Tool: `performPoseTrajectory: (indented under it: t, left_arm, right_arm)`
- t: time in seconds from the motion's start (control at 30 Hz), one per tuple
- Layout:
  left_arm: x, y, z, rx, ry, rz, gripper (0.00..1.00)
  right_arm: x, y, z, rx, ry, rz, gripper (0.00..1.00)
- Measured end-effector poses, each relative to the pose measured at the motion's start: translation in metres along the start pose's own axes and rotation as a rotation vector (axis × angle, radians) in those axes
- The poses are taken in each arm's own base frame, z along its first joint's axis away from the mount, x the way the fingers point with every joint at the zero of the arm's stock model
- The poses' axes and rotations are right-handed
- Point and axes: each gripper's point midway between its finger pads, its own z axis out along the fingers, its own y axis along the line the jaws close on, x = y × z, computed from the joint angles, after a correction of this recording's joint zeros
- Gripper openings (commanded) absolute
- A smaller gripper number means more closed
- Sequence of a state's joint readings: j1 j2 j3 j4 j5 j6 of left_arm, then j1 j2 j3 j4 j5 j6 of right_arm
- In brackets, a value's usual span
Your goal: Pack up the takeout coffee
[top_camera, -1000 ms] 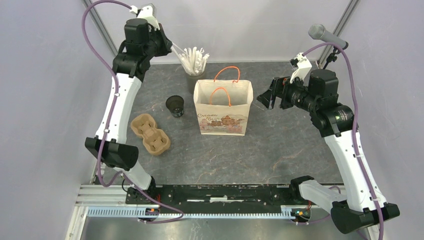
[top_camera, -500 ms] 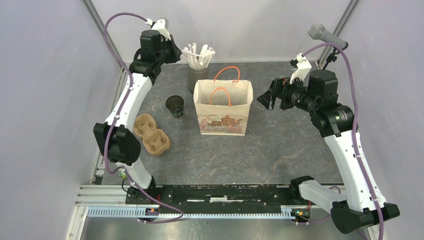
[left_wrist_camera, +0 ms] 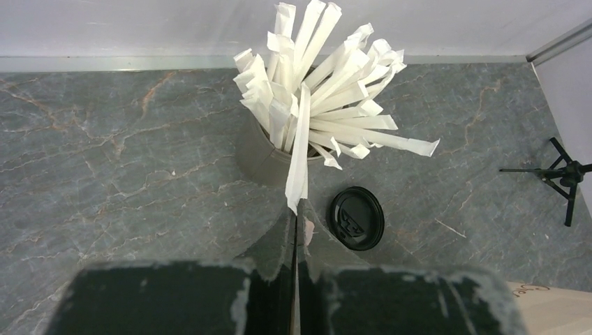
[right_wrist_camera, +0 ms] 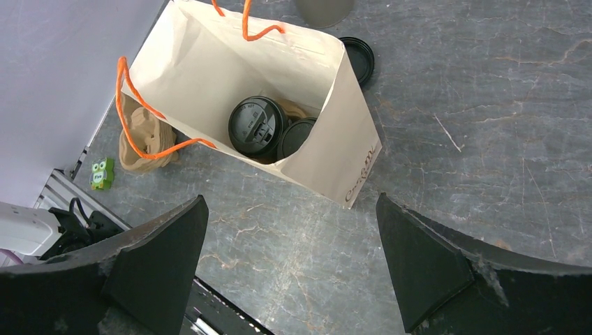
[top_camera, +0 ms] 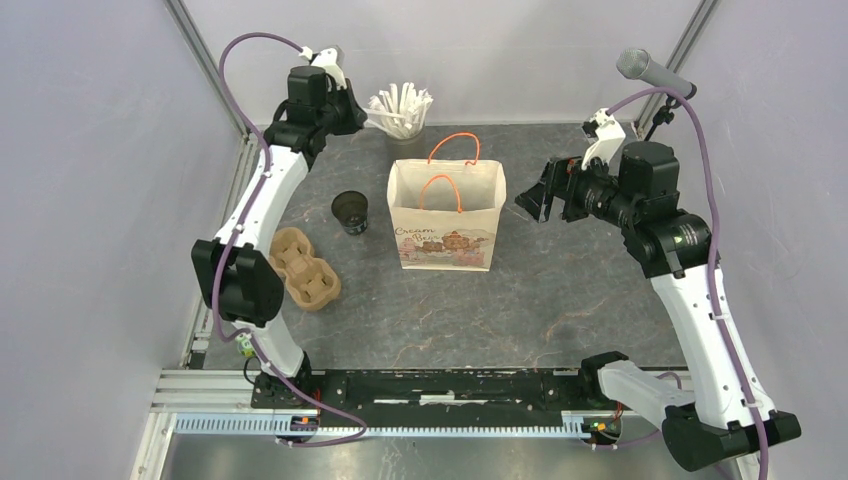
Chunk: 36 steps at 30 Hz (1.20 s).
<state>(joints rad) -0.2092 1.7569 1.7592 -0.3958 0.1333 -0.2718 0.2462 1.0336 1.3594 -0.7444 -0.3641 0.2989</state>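
One open black cup (top_camera: pixel 350 212) stands on the table left of the paper bag (top_camera: pixel 445 215). Inside the bag (right_wrist_camera: pixel 209 63) sits a lidded black cup (right_wrist_camera: pixel 256 128), and beside it a second dark cup (right_wrist_camera: pixel 297 136). A loose black lid (left_wrist_camera: pixel 357 218) lies next to the grey straw cup (left_wrist_camera: pixel 260 155). My left gripper (left_wrist_camera: pixel 296 213) is shut, pinching the lower tip of one white wrapped straw (left_wrist_camera: pixel 300 146) that still leans in that cup. In the top view the left gripper (top_camera: pixel 362 112) is at the back, left of the straws. My right gripper (right_wrist_camera: pixel 293 258) hovers open and holding nothing, right of the bag.
A brown pulp carrier (top_camera: pixel 300 267) lies at the left, near the open cup. A microphone on a stand (top_camera: pixel 650 70) is at the back right corner. Walls close the table at the back and both sides.
The left arm has swung right and down, closer to the straw cup, and the straws now stand more upright. The right arm has not moved.
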Motion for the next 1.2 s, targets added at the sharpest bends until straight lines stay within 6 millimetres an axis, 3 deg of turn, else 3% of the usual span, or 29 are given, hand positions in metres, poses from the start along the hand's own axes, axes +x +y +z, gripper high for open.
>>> performPoseTrajectory:
  t: [0.2, 0.43, 0.77, 1.0, 1.13, 1.2]
  left_arm:
    - [-0.003, -0.002, -0.006, 0.0, 0.005, 0.0, 0.03]
    - [-0.021, -0.009, -0.004, 0.02, -0.023, 0.005, 0.12]
    - [0.006, -0.001, 0.027, 0.019, 0.048, 0.005, 0.13]
    - [0.018, -0.002, 0.037, 0.036, 0.076, 0.019, 0.26]
    - [0.02, -0.007, 0.038, 0.05, 0.08, 0.029, 0.24]
    - [0.02, -0.008, 0.038, 0.051, 0.08, 0.032, 0.15]
  right_arm:
    - [0.0, 0.0, -0.001, 0.0, -0.001, 0.0, 0.97]
    - [0.003, 0.0, -0.003, 0.003, 0.006, 0.003, 0.97]
    - [0.004, 0.001, -0.009, 0.007, 0.003, 0.002, 0.97]
    - [0.006, 0.001, -0.009, 0.01, 0.01, 0.005, 0.97]
    - [0.006, 0.001, -0.009, 0.01, 0.012, 0.006, 0.98]
    - [0.006, 0.001, -0.009, 0.01, 0.012, 0.006, 0.97]
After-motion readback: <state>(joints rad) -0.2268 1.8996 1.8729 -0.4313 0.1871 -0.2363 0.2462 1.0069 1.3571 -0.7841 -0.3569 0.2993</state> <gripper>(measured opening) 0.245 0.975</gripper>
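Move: The straws in their grey holder stand just off the left fingertips: middle of the bunch about 5 cm ahead, 6 cm right and 3 cm lower, one straw's end already in the nearly shut fingers. From that hand the black lid is roughly 4 cm back and 15 cm right; the empty black cup 13 cm back, 6 cm left; the paper bag 16 cm back, 14 cm right. From the right hand the bunch is some 28 cm ahead, 24 cm left. Up first by about 2 cm, the left hand eases its pinch on the straw's end, then goes down some 5 cm while edging about 2 cm forward and 2 cm right, in towards the bunch. The fingers part to a narrow gap, about a quarter open, and the straw's end now runs back between them. ##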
